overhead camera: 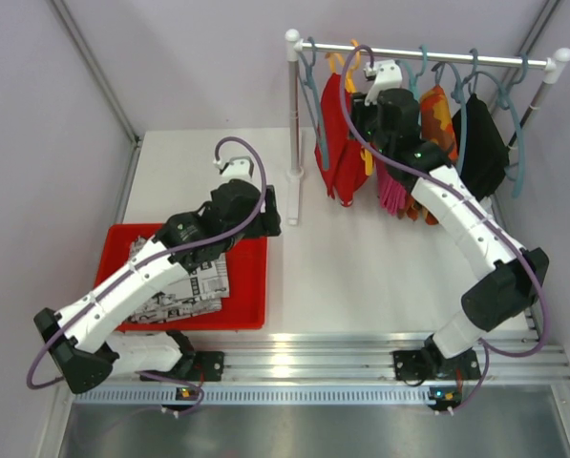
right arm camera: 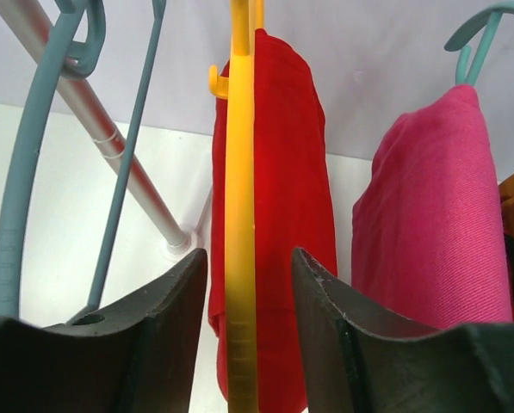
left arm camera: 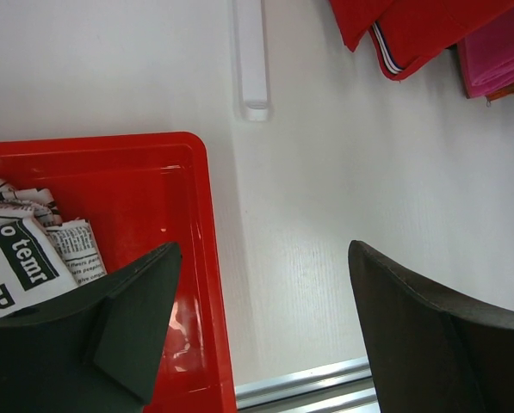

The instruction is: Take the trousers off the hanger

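Note:
The red trousers (overhead camera: 337, 143) hang on a yellow hanger (overhead camera: 345, 65) on the rail, and they also show in the right wrist view (right arm camera: 282, 215). Beside them hang the magenta pink trousers (overhead camera: 391, 191), the orange camouflage trousers (overhead camera: 437, 110) and the plain black trousers (overhead camera: 482, 143). The black-and-white patterned trousers (overhead camera: 184, 286) lie in the red tray (overhead camera: 251, 286). My right gripper (right arm camera: 250, 254) is open, and the yellow hanger (right arm camera: 239, 172) stands between its jaws with a gap on each side. My left gripper (left arm camera: 263, 249) is open and empty above the tray's right edge.
The white rack post (overhead camera: 293, 124) and its foot (left arm camera: 250, 60) stand just beyond the tray. An empty teal hanger (right arm camera: 15, 172) hangs left of the yellow one, near the slanted rack post (right arm camera: 110, 146). More teal hangers hang along the rail (overhead camera: 437, 55). Purple walls close in behind.

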### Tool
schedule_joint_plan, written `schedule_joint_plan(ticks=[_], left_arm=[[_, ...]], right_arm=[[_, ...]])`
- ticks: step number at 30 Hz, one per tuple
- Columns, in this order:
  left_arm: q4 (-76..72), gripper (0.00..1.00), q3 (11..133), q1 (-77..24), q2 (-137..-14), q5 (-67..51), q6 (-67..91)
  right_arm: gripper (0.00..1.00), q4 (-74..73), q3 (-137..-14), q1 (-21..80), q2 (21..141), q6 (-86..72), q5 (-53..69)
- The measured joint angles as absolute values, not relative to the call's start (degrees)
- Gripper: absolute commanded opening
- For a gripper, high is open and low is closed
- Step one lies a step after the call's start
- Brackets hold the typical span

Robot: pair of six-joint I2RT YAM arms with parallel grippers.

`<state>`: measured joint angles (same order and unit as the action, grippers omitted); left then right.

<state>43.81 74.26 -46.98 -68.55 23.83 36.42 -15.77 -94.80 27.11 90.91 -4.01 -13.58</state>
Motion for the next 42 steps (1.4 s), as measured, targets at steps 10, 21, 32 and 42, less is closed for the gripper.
schedule_joint_plan(ticks=[10,21,32,42], left_arm=[[43.8,0.84,72.5,-46.9,-66.5,24.5,37.4],[43.9,0.84,71.5,-46.9,-66.0,24.9,37.9],[44.1,0.84,71.3,-46.8,-64.9,24.9,38.3],[44.2,0.84,71.0,-46.8,-64.2,24.9,38.3]], right_arm=[[0.42,-15.4,-91.4,27.2,90.9,-4.0,-14.8],[0.0,-10.5,-86.2,27.4,88.5,-3.6,-15.8],[0.0,-16.7,-91.2,27.4,88.0,-3.6,-16.7],[0.0,-28.5,-106.2,28.4,89.9,-2.9,-19.2]])
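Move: The right hand's half-open fingers already straddle the near arm of the yellow hanger, which lies about 2 cm ahead, centred between them, and some 2 cm below. The red trousers hang about 10 cm ahead, 1 cm left and 8 cm below; the pink trousers are roughly 7 cm ahead, 9 cm right, equally low. The empty blue hanger is about 9 cm left, 4 cm ahead. From the left hand, the yellow arm lies some 20 cm ahead, 20 cm right and 8 cm above. The right fingers close on the near arm of the yellow hanger and pinch it from both sides, after the hand has first sunk about 3 cm along it. Keeping that grip, the hand then lifts the hanger some 8 cm, gaining speed, while drawing back towards the base about 2.5 cm and drifting slightly right. ##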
